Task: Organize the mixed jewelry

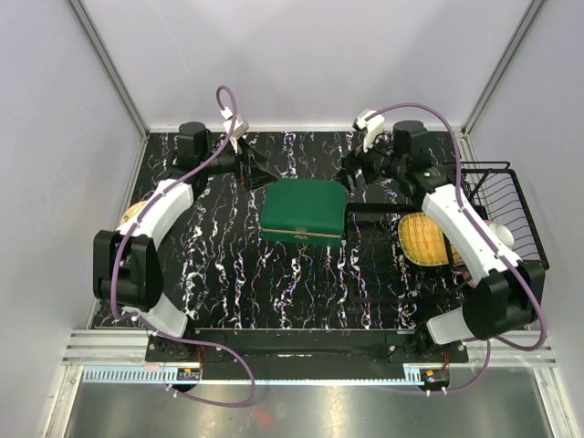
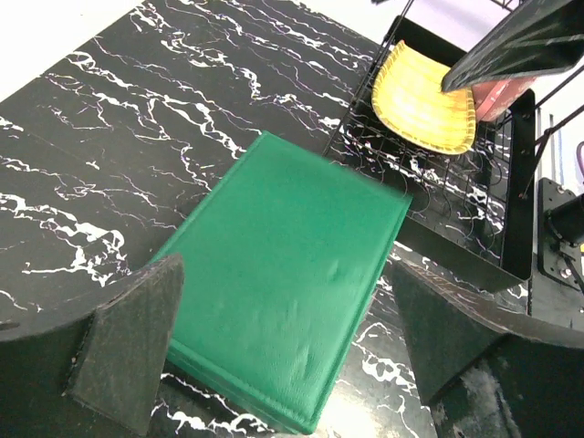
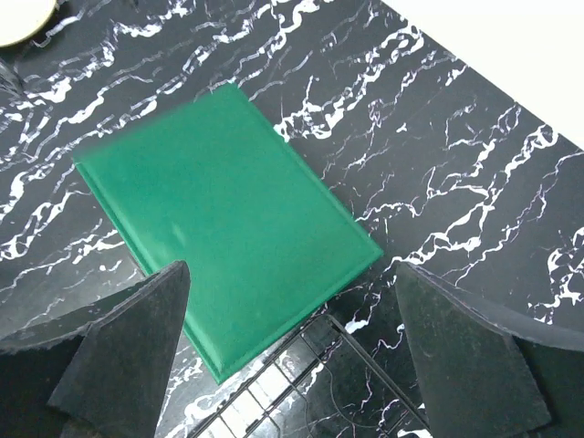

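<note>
A closed green box (image 1: 304,212) lies flat at the middle of the black marbled table. No loose jewelry shows in any view; it is hidden or out of view. My left gripper (image 1: 258,173) hovers at the box's far left corner, open and empty. In the left wrist view the box (image 2: 283,310) lies below the gripper (image 2: 287,351), between its spread fingers (image 2: 128,347). My right gripper (image 1: 351,173) hovers at the far right corner, open and empty. In the right wrist view the box (image 3: 224,237) lies below and left of the gripper (image 3: 292,356).
A yellow woven oval mat (image 1: 424,239) lies on a flat black wire tray (image 1: 383,274) right of the box; the mat also shows in the left wrist view (image 2: 424,100). A black wire basket (image 1: 502,210) stands at the right edge. Another yellowish piece (image 1: 135,212) lies under the left arm.
</note>
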`<action>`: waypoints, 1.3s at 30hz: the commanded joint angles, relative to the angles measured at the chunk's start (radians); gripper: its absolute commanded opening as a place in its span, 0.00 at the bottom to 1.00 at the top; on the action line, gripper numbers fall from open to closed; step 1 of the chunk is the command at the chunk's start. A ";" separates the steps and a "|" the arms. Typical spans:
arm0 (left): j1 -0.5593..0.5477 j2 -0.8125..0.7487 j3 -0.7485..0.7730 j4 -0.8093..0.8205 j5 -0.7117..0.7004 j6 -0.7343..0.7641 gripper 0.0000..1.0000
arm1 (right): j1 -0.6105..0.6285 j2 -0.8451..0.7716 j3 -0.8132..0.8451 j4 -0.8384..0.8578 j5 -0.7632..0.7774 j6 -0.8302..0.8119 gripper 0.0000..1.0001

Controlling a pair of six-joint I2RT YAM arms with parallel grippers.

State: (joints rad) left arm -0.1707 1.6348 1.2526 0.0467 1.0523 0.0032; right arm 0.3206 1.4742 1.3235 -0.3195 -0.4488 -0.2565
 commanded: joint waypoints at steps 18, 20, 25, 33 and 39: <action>-0.400 0.036 -0.053 -0.303 -0.805 0.391 0.99 | 0.008 -0.146 -0.162 0.004 0.082 0.043 1.00; -0.424 0.069 -0.068 -0.300 -0.840 0.389 0.99 | 0.008 -0.150 -0.168 0.002 0.094 0.039 1.00; -0.455 0.125 -0.102 -0.280 -0.926 0.385 0.99 | 0.008 -0.167 -0.185 -0.006 0.098 0.040 1.00; -0.454 -0.024 -0.150 -0.275 -0.922 0.393 0.99 | 0.008 -0.209 -0.195 -0.007 0.116 0.040 1.00; -0.435 -0.228 -0.163 -0.263 -0.920 0.348 0.99 | 0.008 -0.204 -0.153 -0.009 0.249 0.069 1.00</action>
State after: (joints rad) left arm -0.6247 1.5772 1.0927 -0.2337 0.1848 0.3702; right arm 0.3225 1.2915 1.1252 -0.3431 -0.3161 -0.2138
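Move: The closed jewelry box has its middle roughly 8 cm to the right of the left gripper, about 2 cm back and some 20 cm below. Beyond the box, the yellow plate lies about 38 cm right of the left gripper and 9 cm back, inside the black wire tray, whose middle is around 34 cm right and 11 cm back. From the right gripper the box is some 10 cm left, 2 cm back and 20 cm lower. Bring the left gripper down about 14 cm onto the front part of the jewelry box's lid, easing back and to the right as it sinks, and tip its wide-open fingers some 35 degrees downwards. Hold low there, then start lifting and edging left. Let the empty right gripper draw back and to the right a few centimetres, dipping slightly. ##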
